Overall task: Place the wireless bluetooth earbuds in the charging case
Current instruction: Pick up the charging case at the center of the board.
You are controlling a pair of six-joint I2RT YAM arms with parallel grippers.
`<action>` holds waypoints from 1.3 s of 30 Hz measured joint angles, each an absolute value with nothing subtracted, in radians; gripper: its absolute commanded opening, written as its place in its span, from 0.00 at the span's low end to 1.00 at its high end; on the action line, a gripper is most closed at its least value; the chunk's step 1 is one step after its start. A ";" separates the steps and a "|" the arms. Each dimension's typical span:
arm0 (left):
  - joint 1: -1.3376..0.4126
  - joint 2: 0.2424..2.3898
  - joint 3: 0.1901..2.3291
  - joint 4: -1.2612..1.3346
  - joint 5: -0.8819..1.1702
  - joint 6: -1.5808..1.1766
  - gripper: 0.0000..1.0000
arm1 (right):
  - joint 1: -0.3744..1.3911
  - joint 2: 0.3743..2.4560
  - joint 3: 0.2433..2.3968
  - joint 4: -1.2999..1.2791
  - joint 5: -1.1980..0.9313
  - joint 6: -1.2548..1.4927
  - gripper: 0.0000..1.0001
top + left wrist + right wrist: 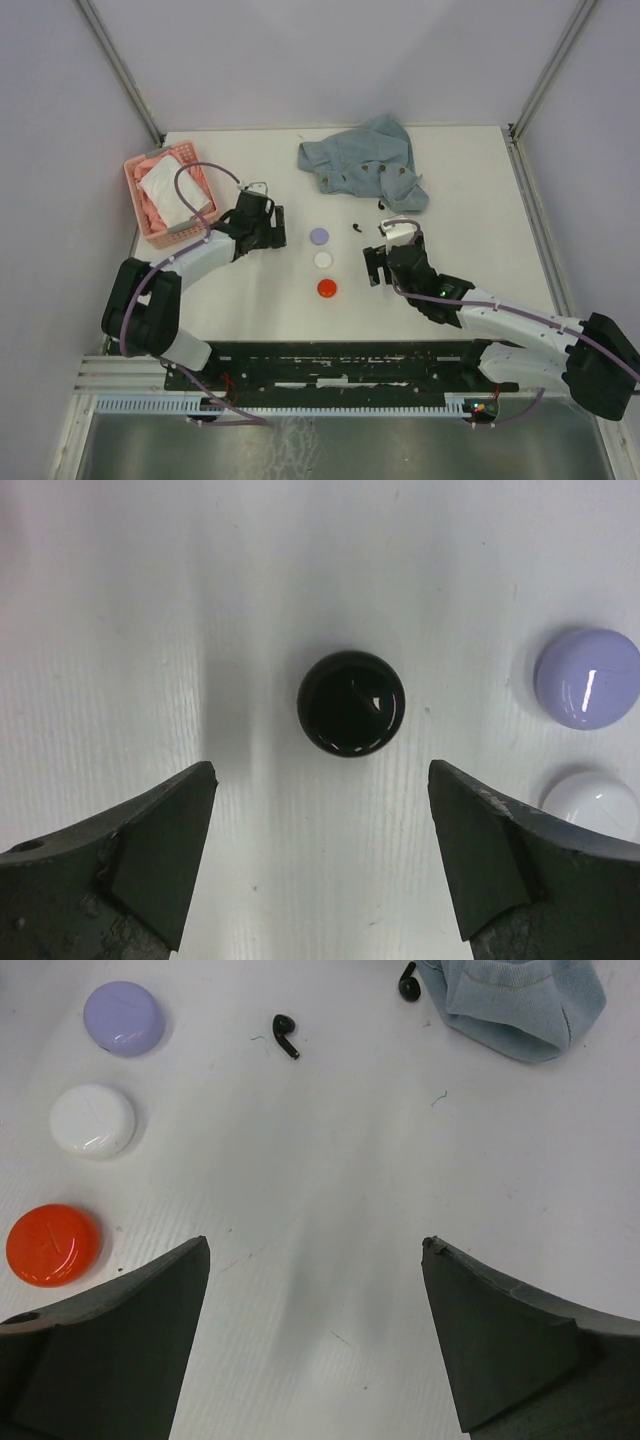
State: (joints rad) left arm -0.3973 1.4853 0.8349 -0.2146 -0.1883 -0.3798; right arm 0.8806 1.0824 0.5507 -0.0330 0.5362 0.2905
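Note:
A glossy black round charging case [351, 702] lies closed on the white table, just ahead of my left gripper [320, 770]. That gripper is open and touches nothing. In the top view the left gripper [272, 228] hides this case. One black earbud [286, 1034] lies loose on the table, and a second black earbud [407, 982] rests against the denim cloth [515, 1000]. Both earbuds [357, 226] sit beyond my right gripper [315, 1243], which is open and empty above bare table. From above, the right gripper [378, 265] is right of the row of cases.
Three closed round cases stand in a row between the arms: lilac [319, 236], white [324, 260] and red [328, 289]. A crumpled denim garment [365, 165] lies at the back. A pink basket [135, 200] with cloths stands at the far left.

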 measured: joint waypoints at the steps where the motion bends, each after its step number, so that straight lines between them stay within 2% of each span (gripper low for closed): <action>1: -0.388 1.498 0.844 -0.213 -0.184 -0.357 0.93 | 0.881 1.084 0.550 -0.032 0.536 0.290 0.96; 8: -0.342 1.586 0.895 -0.183 -0.127 -0.198 0.90 | 0.881 1.093 0.539 -0.012 0.535 0.291 0.96; 19: -0.346 1.677 0.918 -0.165 0.007 -0.076 0.75 | 0.881 1.137 0.539 -0.016 0.531 0.291 0.96; 32: -0.423 1.687 0.950 -0.226 0.009 -0.077 0.68 | 0.881 1.144 0.539 -0.017 0.532 0.291 0.96; 39: -0.441 1.687 0.975 -0.253 -0.002 -0.078 0.68 | 0.881 1.149 0.539 -0.018 0.532 0.291 0.96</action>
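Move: The black charging case sits under the open left gripper, about 4 cm to its right, a couple of centimetres ahead and some 4 cm below. The purple case lies roughly 10 cm to the right of the black one and 1 cm farther out; the white case is about 11 cm to the right of the black one and 6 cm nearer the base. From the right hand, the black case is around 29 cm left, 7 cm ahead and 9 cm lower. Heading for the black case, the left hand first pushes forward about 2 cm while starting down, then draws back and slides right, ending some 4 cm to the right and 3 cm lower. Its wrist turns clockwise roughly 25 degrees and the wide-open fingers narrow partway around the case, with no grip seen yet. The empty right hand sinks about 2 cm, still open. ##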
